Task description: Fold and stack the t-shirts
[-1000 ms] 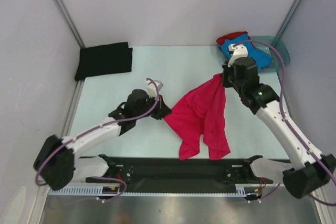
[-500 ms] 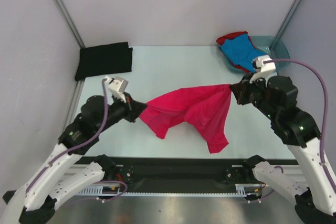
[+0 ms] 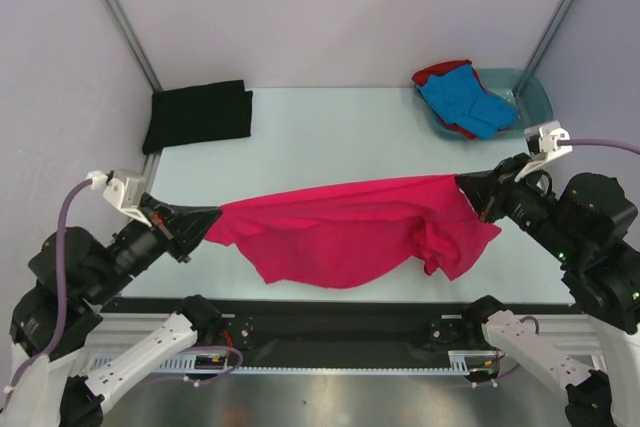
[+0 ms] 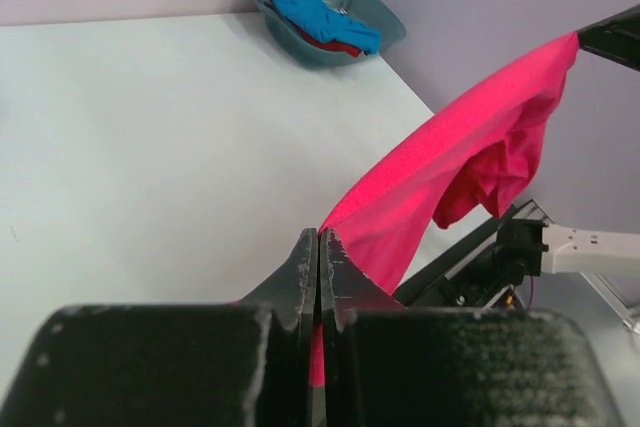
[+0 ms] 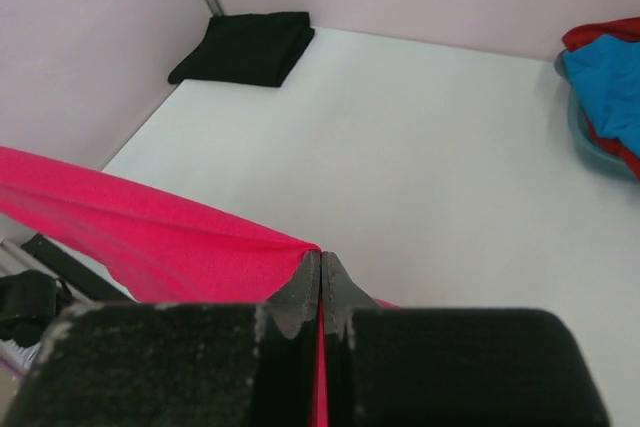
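The magenta-pink t-shirt (image 3: 340,232) hangs stretched in the air between my two grippers, above the table's near half. My left gripper (image 3: 213,217) is shut on its left end, and the cloth (image 4: 450,162) runs away from the closed jaws in the left wrist view. My right gripper (image 3: 462,185) is shut on its right end, with the cloth (image 5: 130,222) trailing left in the right wrist view. A folded black t-shirt (image 3: 198,114) lies at the back left corner. The blue t-shirt (image 3: 466,99) and the red t-shirt (image 3: 438,71) lie bunched in the teal basin (image 3: 532,97).
The pale table (image 3: 330,137) is bounded by grey walls and metal posts at the back corners. The black rail (image 3: 330,325) with the arm bases runs along the near edge.
Both grippers have moved apart, pulling the pink shirt from a hanging bunch into a wide stretched span. Both arms have risen.
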Controlling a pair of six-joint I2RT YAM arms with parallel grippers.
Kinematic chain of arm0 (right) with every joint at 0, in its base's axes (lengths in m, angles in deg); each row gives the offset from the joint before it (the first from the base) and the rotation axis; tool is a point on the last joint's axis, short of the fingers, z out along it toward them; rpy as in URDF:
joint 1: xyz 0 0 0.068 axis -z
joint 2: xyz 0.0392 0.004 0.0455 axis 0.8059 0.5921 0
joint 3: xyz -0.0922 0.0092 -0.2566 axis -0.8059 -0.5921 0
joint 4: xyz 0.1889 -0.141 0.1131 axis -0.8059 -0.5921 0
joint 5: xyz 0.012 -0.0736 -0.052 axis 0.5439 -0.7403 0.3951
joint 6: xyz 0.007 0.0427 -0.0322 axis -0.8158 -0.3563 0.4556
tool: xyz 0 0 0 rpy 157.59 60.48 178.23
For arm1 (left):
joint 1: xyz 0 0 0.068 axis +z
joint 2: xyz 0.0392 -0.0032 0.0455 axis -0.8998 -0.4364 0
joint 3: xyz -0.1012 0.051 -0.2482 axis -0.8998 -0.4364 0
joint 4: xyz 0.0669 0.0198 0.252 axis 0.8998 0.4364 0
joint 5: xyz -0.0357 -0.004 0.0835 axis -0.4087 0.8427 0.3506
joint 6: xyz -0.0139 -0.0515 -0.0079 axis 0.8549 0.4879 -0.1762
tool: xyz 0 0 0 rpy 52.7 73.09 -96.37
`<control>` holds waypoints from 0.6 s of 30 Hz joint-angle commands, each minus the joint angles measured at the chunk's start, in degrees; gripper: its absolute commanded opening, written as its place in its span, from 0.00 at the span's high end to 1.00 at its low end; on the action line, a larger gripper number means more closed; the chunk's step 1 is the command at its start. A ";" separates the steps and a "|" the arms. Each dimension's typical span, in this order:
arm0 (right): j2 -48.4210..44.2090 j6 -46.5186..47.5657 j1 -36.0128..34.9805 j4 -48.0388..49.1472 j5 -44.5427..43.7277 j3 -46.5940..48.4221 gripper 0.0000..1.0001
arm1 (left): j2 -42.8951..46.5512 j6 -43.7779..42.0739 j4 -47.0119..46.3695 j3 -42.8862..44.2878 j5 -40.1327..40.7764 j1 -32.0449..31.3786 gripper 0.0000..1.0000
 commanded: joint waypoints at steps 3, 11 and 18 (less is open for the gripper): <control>-0.41 2.29 0.37 -3.86 5.24 5.22 1.00 | -0.05 -1.48 7.71 7.46 -1.12 0.07 1.00; -2.96 1.59 0.55 -3.87 20.81 12.06 0.99 | -1.01 -0.95 12.11 17.13 -7.54 0.07 1.00; -2.87 -0.96 1.16 -1.23 26.44 17.87 1.00 | -3.56 -1.30 13.96 23.90 -15.44 0.07 1.00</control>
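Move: The pink shirt hangs stretched between the two hands. Its middle is about 19 cm right of the left hand, 2 ahead and 12 below, and about 19 cm left of the right hand, 3 back and 14 below. The folded black shirts lie some 44 cm ahead of the left hand, 18 left and 38 below. The bin stands about 43 cm ahead of the right hand, 25 right and 37 below. Both hands, still pinching the pink shirt, draw back some 10 cm, rising about 7, fingers turning inward. ##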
